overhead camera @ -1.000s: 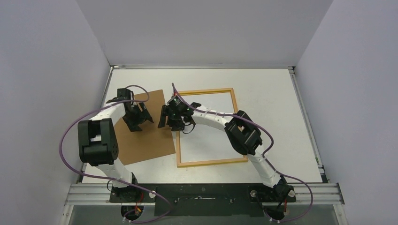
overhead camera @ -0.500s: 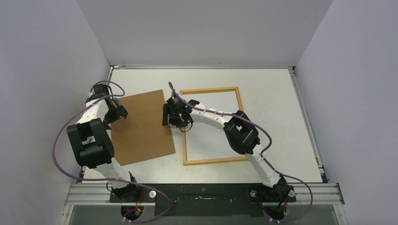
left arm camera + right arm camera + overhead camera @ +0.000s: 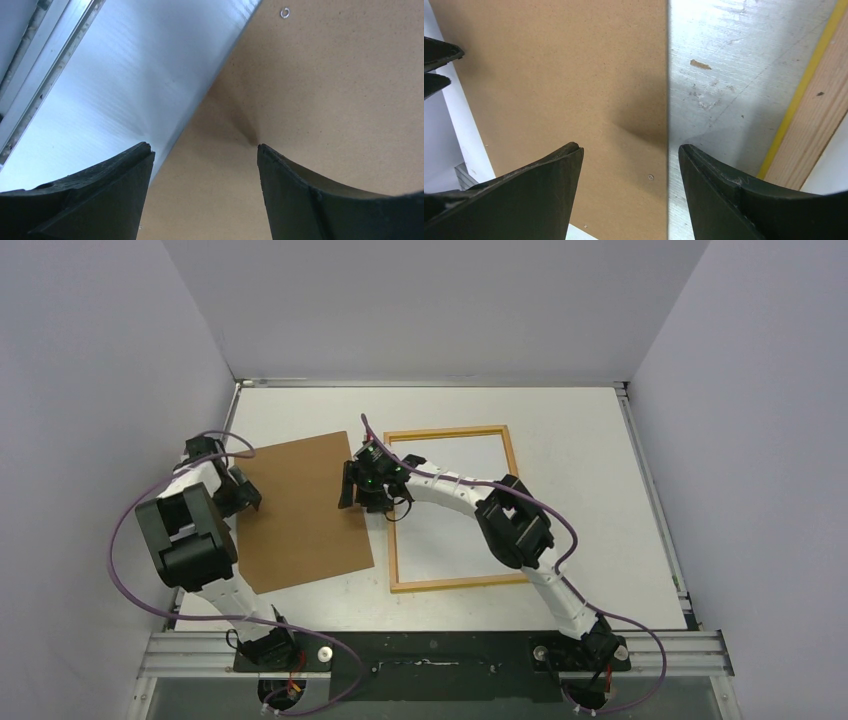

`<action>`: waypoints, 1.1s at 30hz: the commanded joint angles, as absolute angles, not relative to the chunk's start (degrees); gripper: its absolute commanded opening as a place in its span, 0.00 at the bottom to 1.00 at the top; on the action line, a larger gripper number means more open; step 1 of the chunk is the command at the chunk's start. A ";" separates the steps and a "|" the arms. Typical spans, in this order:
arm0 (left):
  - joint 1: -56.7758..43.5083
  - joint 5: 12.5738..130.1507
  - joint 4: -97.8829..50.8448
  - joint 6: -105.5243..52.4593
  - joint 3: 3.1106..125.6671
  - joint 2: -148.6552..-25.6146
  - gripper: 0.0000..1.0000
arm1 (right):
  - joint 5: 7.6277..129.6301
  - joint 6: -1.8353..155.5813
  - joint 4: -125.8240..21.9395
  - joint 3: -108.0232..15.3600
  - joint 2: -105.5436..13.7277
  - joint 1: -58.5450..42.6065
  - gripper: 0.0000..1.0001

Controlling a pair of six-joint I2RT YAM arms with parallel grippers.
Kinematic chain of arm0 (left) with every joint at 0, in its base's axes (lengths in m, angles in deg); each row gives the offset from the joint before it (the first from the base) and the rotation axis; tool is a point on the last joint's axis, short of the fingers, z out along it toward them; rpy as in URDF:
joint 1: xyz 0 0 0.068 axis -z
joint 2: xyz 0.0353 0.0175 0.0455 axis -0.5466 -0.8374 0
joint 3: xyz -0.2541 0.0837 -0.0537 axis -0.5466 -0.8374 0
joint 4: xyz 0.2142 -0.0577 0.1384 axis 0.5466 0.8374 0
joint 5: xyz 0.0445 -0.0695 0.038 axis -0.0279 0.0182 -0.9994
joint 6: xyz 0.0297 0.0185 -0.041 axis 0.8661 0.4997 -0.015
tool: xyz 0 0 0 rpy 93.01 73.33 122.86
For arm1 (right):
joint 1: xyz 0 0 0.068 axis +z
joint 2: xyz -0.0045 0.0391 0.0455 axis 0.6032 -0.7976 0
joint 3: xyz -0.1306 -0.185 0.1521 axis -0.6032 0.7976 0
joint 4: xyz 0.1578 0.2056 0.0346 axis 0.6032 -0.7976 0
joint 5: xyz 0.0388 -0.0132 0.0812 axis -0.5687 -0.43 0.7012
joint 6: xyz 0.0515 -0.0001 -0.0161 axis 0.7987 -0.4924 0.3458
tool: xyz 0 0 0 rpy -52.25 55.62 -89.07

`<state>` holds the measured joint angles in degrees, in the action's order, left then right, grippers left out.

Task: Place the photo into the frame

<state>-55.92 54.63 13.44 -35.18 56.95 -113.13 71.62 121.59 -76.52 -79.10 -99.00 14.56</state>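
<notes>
The frame (image 3: 447, 432) lies wood-back up right of centre; in the right wrist view its wood rail (image 3: 819, 115) shows a yellow strip along one side. The photo is hidden in every view. A plain brown backing board (image 3: 305, 510) lies flat left of the frame. My left gripper (image 3: 243, 496) is open at the board's left edge, and in its wrist view the left gripper (image 3: 202, 148) straddles that edge of the board (image 3: 325, 90). My right gripper (image 3: 358, 496) is open over the board's right edge, and the right gripper (image 3: 630, 147) has the board (image 3: 564, 75) under one finger and bare table under the other.
The white table (image 3: 580, 460) has a metal rail along its left side (image 3: 30, 65) and walls close on three sides. A narrow strip of bare table (image 3: 719, 75) separates the board from the frame. Purple cables loop off both arms.
My left arm swung from over the board's middle out to its left edge. The frame shifted slightly to the right. The right gripper stayed nearly in place.
</notes>
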 commanded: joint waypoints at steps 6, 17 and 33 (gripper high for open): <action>-59.67 67.69 8.47 -37.09 56.34 -116.65 0.68 | 73.80 124.29 -75.17 -78.52 -102.10 14.14 0.72; -60.99 79.08 6.89 -40.81 55.64 -117.90 0.54 | 82.80 126.34 -67.47 -79.41 -101.18 14.08 0.71; -60.57 79.95 8.66 -46.39 50.57 -113.87 0.43 | 84.58 123.77 -63.18 -77.31 -91.28 12.62 0.43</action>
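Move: The brown board's left edge runs between the left hand's open fingers, about 2 cm left of the hand point, with the board's middle some 14 cm to its right and about 1 cm back; the table's side rail lies about 9 cm to the left, level with it. From the right hand, the board's middle is some 13 cm left and 1 cm back, and the empty-looking wooden frame's middle about 21 cm right. All lie 1–2 cm below the hands. The left hand brings its outer finger against the board's left edge, sinking slightly, then working about 4 cm forward along it while the wrist tilts some 20 degrees, fingertips swinging forward and right, and the fingers close to roughly half open. The right hand stays astride the right edge, edging about 1 cm left and back again and slightly forward, narrowing its fingers late until the outer one comes up to that edge. ##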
